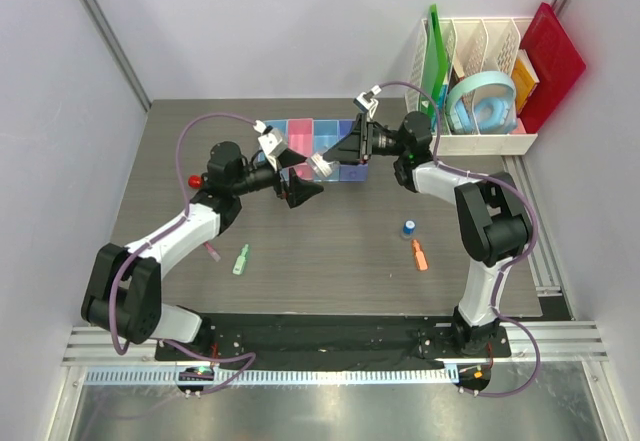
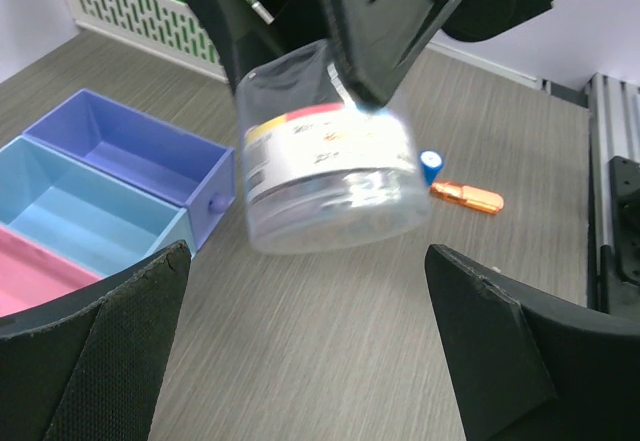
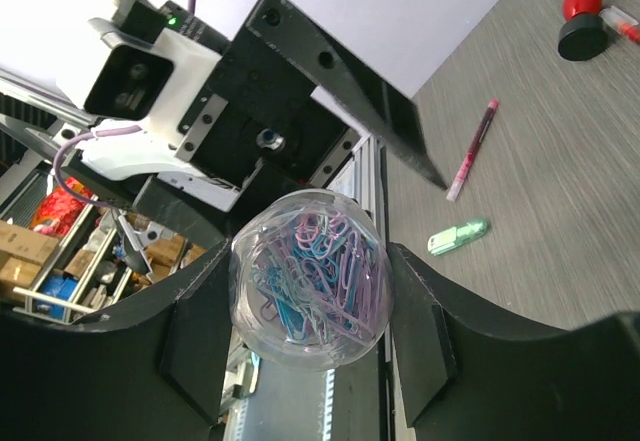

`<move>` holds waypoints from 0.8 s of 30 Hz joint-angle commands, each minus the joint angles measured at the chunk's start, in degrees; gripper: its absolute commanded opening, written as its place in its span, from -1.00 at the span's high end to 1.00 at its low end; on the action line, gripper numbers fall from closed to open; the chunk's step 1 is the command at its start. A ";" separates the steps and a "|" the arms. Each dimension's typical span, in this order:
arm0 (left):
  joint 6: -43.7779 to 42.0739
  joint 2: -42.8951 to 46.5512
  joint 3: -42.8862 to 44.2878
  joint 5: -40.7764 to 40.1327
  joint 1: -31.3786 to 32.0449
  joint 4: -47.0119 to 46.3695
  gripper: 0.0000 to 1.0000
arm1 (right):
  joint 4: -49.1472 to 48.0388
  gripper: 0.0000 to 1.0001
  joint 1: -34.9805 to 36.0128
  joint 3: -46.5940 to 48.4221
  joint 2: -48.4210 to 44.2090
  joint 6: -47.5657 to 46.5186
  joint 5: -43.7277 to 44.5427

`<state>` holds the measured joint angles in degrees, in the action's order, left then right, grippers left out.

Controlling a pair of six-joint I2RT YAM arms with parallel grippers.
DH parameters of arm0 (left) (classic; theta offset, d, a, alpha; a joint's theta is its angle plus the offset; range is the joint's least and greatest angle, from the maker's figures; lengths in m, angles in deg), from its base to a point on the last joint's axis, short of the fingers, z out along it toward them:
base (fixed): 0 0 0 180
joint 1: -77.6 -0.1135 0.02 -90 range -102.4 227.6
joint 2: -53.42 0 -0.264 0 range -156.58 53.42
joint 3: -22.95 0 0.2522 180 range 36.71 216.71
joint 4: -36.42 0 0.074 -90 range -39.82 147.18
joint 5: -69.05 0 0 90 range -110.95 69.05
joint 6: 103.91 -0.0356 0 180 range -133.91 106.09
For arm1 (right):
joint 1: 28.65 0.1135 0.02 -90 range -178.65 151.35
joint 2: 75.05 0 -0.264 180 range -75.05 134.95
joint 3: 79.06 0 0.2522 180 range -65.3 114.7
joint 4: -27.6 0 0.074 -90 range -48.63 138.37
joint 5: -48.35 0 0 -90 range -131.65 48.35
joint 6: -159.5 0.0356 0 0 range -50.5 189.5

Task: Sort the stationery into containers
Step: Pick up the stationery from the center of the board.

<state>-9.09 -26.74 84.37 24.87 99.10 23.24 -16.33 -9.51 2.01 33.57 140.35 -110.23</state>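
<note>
My right gripper [image 1: 328, 161] is shut on a clear round jar [image 1: 322, 167] of coloured paper clips [image 3: 308, 276], held tilted in the air just in front of the row of containers [image 1: 312, 139]. The left wrist view shows the jar [image 2: 330, 151] hanging above the table beside the purple-blue bin [image 2: 130, 146]. Facing the jar, my left gripper [image 1: 291, 169] stands wide open with nothing in it. On the table lie a light green marker [image 1: 241, 259], a dark red pen [image 1: 212, 251], an orange marker [image 1: 419, 255], a blue-capped piece [image 1: 408, 229] and a red ball-like piece [image 1: 192, 179].
A white slotted rack [image 1: 480, 136] with a green board, a red board and a light-blue ring stands at the back right. Grey walls close in the left and back sides. The two arms' wrists meet near the middle of the bins.
</note>
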 commanded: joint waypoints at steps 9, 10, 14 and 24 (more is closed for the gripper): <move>3.62 0.36 0.24 -0.38 1.71 -7.60 -0.99 | -1.19 0.46 2.04 2.91 -0.07 -1.86 2.22; 3.62 0.01 0.24 -0.38 1.79 -7.78 -1.00 | -1.28 0.45 2.22 3.00 0.10 -1.59 2.13; 3.53 -0.44 0.50 -0.30 2.15 -7.87 -0.99 | -1.28 0.45 2.84 3.36 0.10 -1.42 2.13; 3.00 -0.52 0.77 -0.47 2.23 -6.64 -0.35 | -0.41 0.46 3.10 3.18 -0.60 -2.20 2.13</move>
<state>-5.40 -27.22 84.24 24.48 101.11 18.74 -14.71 -6.58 2.95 34.12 138.71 -108.72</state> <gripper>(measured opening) 0.709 0.610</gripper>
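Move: The paper-clip jar, held in the right hand with its free end turned left, is about 5 cm to the left hand's right, 1 cm ahead and 2 cm higher. From the right hand, the open left gripper is some 8 cm left, 2 cm back and 2 cm lower. The divided organizer is about 10 cm ahead of the left hand, 4 cm right and 19 cm down; the green bottle, 13 cm left, 15 cm back and 21 cm down. Bringing both hands together in mid-air for a handover, the right arm keeps its grip and carries the jar about 2 cm left, drawing back slightly, while the wide-open left gripper eases some 1.5 cm right and 1 cm up around the jar's free end. Only late do the left fingers start closing, by just over a quarter; whether they touch the jar yet can't be told. ##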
